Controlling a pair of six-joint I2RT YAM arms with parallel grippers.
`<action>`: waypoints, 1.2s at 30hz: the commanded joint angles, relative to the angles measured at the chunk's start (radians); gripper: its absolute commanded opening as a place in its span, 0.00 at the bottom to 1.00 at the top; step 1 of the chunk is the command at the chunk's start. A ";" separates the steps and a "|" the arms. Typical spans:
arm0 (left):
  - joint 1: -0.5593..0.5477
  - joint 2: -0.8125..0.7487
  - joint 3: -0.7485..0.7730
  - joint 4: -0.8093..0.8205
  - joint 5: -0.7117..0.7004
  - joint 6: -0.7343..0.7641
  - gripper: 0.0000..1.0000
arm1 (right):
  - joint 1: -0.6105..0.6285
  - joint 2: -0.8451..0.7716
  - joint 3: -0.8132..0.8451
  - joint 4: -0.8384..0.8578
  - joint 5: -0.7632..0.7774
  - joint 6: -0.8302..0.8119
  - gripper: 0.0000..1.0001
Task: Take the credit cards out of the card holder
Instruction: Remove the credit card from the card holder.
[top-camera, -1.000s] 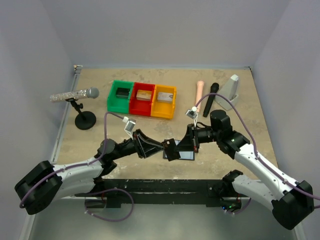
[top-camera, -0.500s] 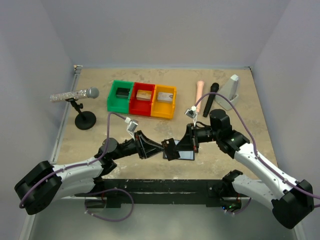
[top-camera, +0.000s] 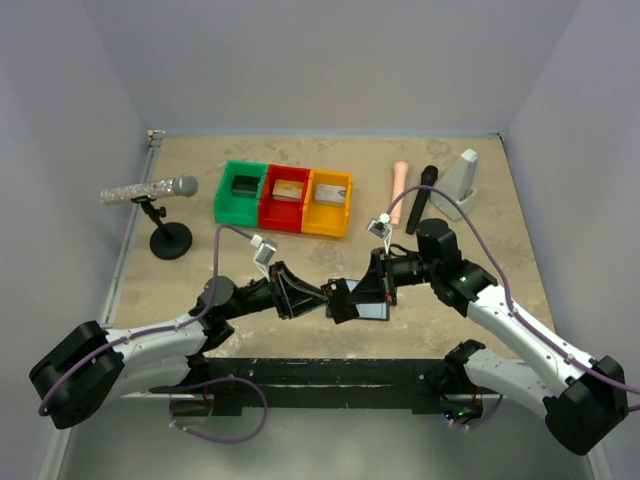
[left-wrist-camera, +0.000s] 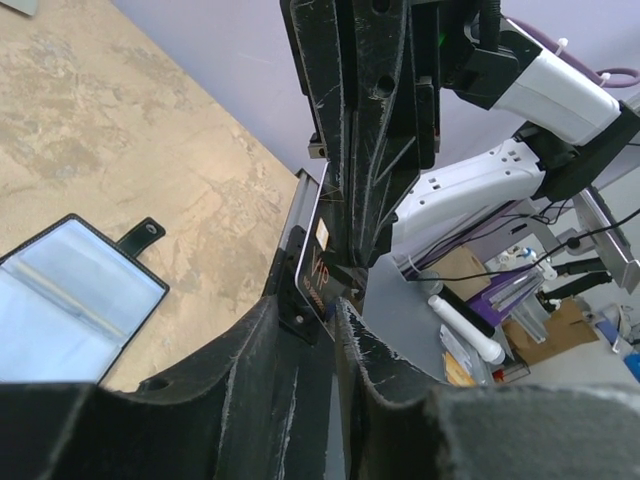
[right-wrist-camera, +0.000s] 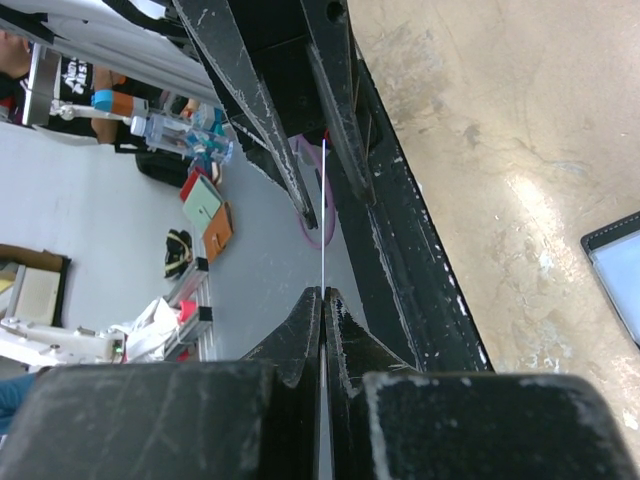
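The card holder (top-camera: 373, 311) lies open on the table, pale blue inner faces up, also at the left wrist view's lower left (left-wrist-camera: 70, 300). Just left of it, above the table, my two grippers meet nose to nose. My right gripper (right-wrist-camera: 323, 295) is shut on a thin credit card (right-wrist-camera: 323, 200), seen edge-on there. In the left wrist view it is a dark credit card (left-wrist-camera: 318, 272) with "VIP" lettering. It stands between the fingers of my left gripper (left-wrist-camera: 318, 305), whose jaws are apart, one on each side. From above, the left gripper (top-camera: 338, 297) and right gripper (top-camera: 356, 293) nearly touch.
Joined green (top-camera: 241, 191), red (top-camera: 288, 195) and yellow (top-camera: 330, 201) bins stand behind, each with a small flat thing inside. A microphone on a stand (top-camera: 168, 240) is at the left. A pink stick (top-camera: 400, 180), a black marker (top-camera: 419, 203) and a white wedge (top-camera: 463, 178) lie at the back right.
The right gripper has edged slightly left toward the left gripper. The left jaws have narrowed a little around the card.
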 joint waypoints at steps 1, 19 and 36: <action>-0.008 0.008 0.038 0.079 0.025 -0.008 0.29 | 0.006 0.004 0.044 0.036 -0.019 -0.012 0.00; -0.013 -0.121 0.034 -0.158 -0.189 0.030 0.00 | 0.006 -0.026 0.072 -0.096 0.100 -0.052 0.51; 0.140 -0.380 0.218 -0.872 -0.986 -0.020 0.00 | -0.008 -0.161 0.008 -0.151 0.500 -0.023 0.64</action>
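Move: The black card sticks out of the right hand's shut fingers, its middle about 3 cm to that hand's left and 1 cm back. From the open left fingers it lies some 4 cm to the right, 1 cm back, level with them. About 20 cm below the left hand, the open card holder is roughly 9 cm ahead and 10 cm right, the red box 35 cm ahead and 9 cm left, the green box 36 cm ahead and 20 cm left. The black card changes hands: the left fingers shut on its near edge while both arms stay almost still, then the right fingers open and let go. The left hand carries the card off about 13 cm forward and 11 cm left towards the boxes, speeding up and swinging counter-clockwise some 55 degrees; the emptied right hand eases about 3 cm forward and 3 cm right, turning clockwise. ##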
